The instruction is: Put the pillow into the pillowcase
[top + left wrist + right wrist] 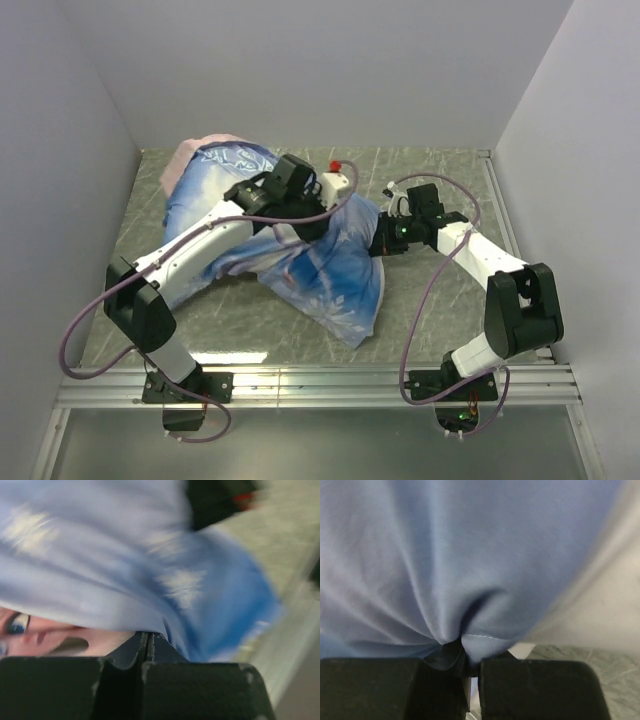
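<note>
The pillowcase lies bulging across the table, blue print up, with a pink part at the far left. The pillow does not show plainly; a pale surface at the right of the right wrist view may be it. My left gripper reaches over the middle of the case. Its jaws are pressed together where a fold of the blue cloth meets their tips. My right gripper is at the case's right edge. There it is shut on a bunched hem of the blue fabric.
The grey marbled table is walled on the left, back and right. A metal rail runs along the near edge by the arm bases. Purple cables loop beside both arms.
</note>
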Tool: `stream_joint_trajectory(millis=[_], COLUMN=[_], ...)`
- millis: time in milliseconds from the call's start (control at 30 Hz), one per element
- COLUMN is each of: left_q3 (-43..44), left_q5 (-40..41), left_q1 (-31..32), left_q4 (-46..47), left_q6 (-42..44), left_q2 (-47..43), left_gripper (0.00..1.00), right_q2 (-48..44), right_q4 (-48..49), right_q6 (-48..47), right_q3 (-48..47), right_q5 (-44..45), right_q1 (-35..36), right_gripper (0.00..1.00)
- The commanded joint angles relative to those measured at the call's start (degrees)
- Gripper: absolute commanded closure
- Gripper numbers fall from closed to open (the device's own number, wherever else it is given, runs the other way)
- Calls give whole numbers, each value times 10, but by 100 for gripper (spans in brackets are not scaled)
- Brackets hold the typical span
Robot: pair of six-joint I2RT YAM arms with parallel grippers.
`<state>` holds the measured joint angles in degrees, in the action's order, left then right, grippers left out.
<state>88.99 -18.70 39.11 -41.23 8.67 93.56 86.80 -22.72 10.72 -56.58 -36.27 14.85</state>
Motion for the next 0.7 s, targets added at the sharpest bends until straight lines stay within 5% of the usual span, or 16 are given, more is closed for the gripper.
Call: stream_joint_trajectory(millis=[0, 200, 367, 533, 667], left_q3=[16, -60, -1, 59, 68], left_q5=[-223, -243, -260, -134, -116], left_q1=[68, -11, -180, -320, -476], left_q4=[63, 44, -19, -53, -41], left_q6=[-108, -64, -37, 20, 74], left_q2=[8, -13, -58, -63, -16], left_gripper=[100, 92, 46, 27, 17], right_q2=[3, -21, -37, -39, -35], right_q4=[65, 52, 46, 38, 25], right_q6=[30, 2, -24, -52, -75], right_q3=[-8, 10, 29, 21, 6], right_q5=[-27, -14, -5, 5, 7], right_q1=[18, 14, 10, 7, 6], right_gripper=[100, 100, 100, 100, 100])
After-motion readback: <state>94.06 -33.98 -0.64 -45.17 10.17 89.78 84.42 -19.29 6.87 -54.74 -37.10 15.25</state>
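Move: The left hand, shut on a bunch of lifted pillowcase, has the lettered end of the pillowcase about 22 cm to its left, 19 cm ahead and some 16 cm below. The right hand's pinch on the case's open edge is roughly level with it, 13 cm to its right and 10 cm lower; the case's near right corner lies about 22 cm back, 8 cm right and 18 cm down. From the right hand the lettered end is about 36 cm left, 19 cm ahead and 5 cm below. While the right hand keeps its pinch on the edge at the pillow's right end, barely shifting, the left hand drags its bunch of case some 5 cm back and a little to the right, then opens and lets go of the cloth. With fingers spreading wide it swings about 25 cm left and 15 cm forward, rising as it goes, towards the far side of the lettered end, the wrist turning some 35 degrees counter-clockwise. ##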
